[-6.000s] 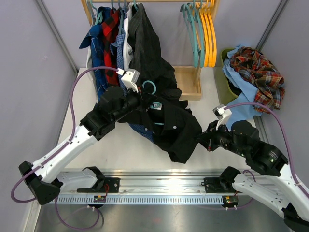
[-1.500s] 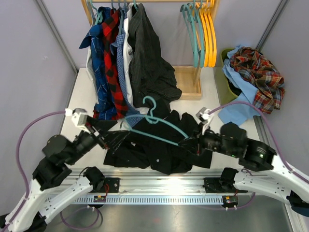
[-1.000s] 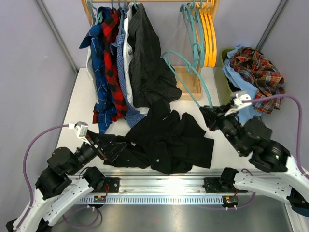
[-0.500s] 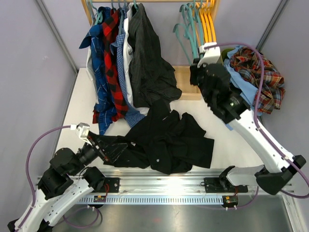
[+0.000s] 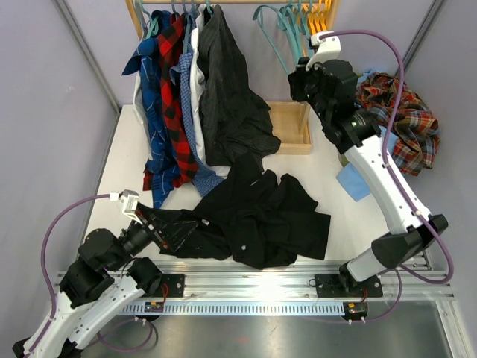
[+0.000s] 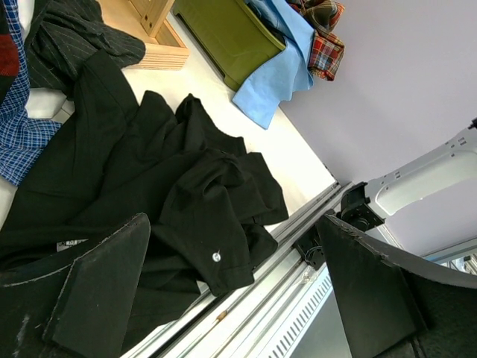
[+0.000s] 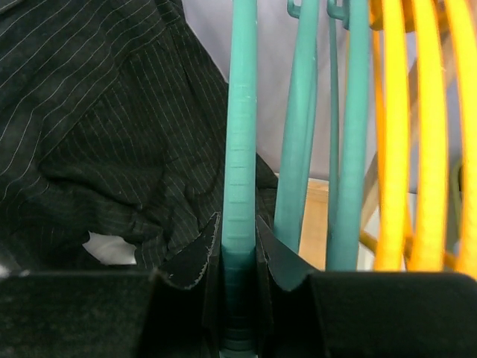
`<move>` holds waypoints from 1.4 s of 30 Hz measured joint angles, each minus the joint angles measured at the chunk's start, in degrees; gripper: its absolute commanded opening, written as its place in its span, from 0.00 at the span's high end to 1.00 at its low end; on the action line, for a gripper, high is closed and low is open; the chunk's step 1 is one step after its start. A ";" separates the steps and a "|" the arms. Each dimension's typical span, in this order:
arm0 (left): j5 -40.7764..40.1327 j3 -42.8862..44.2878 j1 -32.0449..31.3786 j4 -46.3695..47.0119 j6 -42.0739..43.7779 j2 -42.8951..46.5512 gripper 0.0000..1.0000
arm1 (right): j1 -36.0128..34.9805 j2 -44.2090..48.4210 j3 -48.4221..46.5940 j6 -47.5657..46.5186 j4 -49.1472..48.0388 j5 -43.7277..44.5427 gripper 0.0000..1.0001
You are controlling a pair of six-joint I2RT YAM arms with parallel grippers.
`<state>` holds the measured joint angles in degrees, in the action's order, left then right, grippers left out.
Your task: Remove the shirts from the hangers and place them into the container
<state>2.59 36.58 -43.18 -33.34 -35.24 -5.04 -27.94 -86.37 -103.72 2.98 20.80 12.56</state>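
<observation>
A black shirt [image 5: 257, 216] lies crumpled on the table, off any hanger. My left gripper [image 5: 170, 228] hovers open at its near left edge; in the left wrist view that gripper [image 6: 232, 224] has the shirt [image 6: 186, 186] below it and nothing between the fingers. My right gripper [image 5: 300, 80] is raised to the rack and is shut on a bare teal hanger [image 5: 272, 33], seen close in the right wrist view [image 7: 240, 149]. Several shirts [image 5: 175, 89] hang at the rack's left end. The olive container [image 6: 223, 30] holds a brown-red plaid shirt [image 5: 402, 112].
Two more teal hangers [image 7: 298, 149] and orange hangers [image 7: 417, 149] hang right beside the held one. A wooden rack base [image 5: 287, 127] stands behind the black shirt. Blue cloth [image 5: 352, 181] spills from the container onto the table. A metal rail [image 5: 253, 280] runs along the near edge.
My right arm has swung from over the table up and back to the rack, carrying the teal hanger in among the hanging ones. The left arm has moved and opened, and the black shirt, earlier held up between the arms, now lies on the table.
</observation>
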 measured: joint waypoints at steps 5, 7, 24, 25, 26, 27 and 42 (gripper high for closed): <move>0.00 0.02 0.00 -0.04 -0.11 0.20 0.01 | 1.29 -4.50 -3.34 1.07 1.68 -2.62 1.00; -0.02 0.00 0.00 -0.11 -0.26 0.44 0.01 | 1.36 -4.48 -2.23 1.64 1.46 -3.28 1.00; -0.04 0.00 0.02 -0.44 -0.42 1.29 0.01 | -13.53 18.21 24.02 5.86 -0.15 -3.15 0.01; -0.04 0.02 0.02 -0.48 -0.44 1.29 0.01 | -16.98 20.11 27.39 6.82 -0.48 -2.54 0.01; -0.04 0.00 0.02 -0.48 -0.46 1.29 0.01 | -19.63 21.33 30.27 7.72 -0.83 -1.90 0.01; -0.07 0.00 0.00 -0.52 -0.61 1.31 0.01 | -22.80 22.64 34.12 9.09 -1.84 -0.87 0.01; -0.31 -1.77 0.00 -1.22 -2.08 2.45 0.01 | -45.03 -12.33 50.80 36.24 -10.97 10.91 0.00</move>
<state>2.28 34.81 -43.18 -34.57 -37.32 -2.59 -72.97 -98.70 -52.93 39.22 9.82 23.46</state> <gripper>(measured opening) 0.987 0.993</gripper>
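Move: The right hand grips the near end of a teal hanger. The rod lies about 18 cm ahead and 14 cm above, straight on; yellow hangers hang about 5 cm right and 12 cm ahead, slightly higher, and the pinstriped shirt 14 cm left, 5 cm ahead, 10 cm lower. The black shirt lies 22 cm back, 10 cm left, 43 below. From the left hand that shirt is 9 cm ahead, 14 right, 26 below. Forward and down a couple of centimetres, the right hand settles the teal hanger onto the rod, then opens wide and lets go. It draws straight back, swings left and plunges to the black shirt, ending about 27 cm back, 17 cm left and 43 cm lower, wrist tipped down some 45 degrees, open fingers right at the cloth. ##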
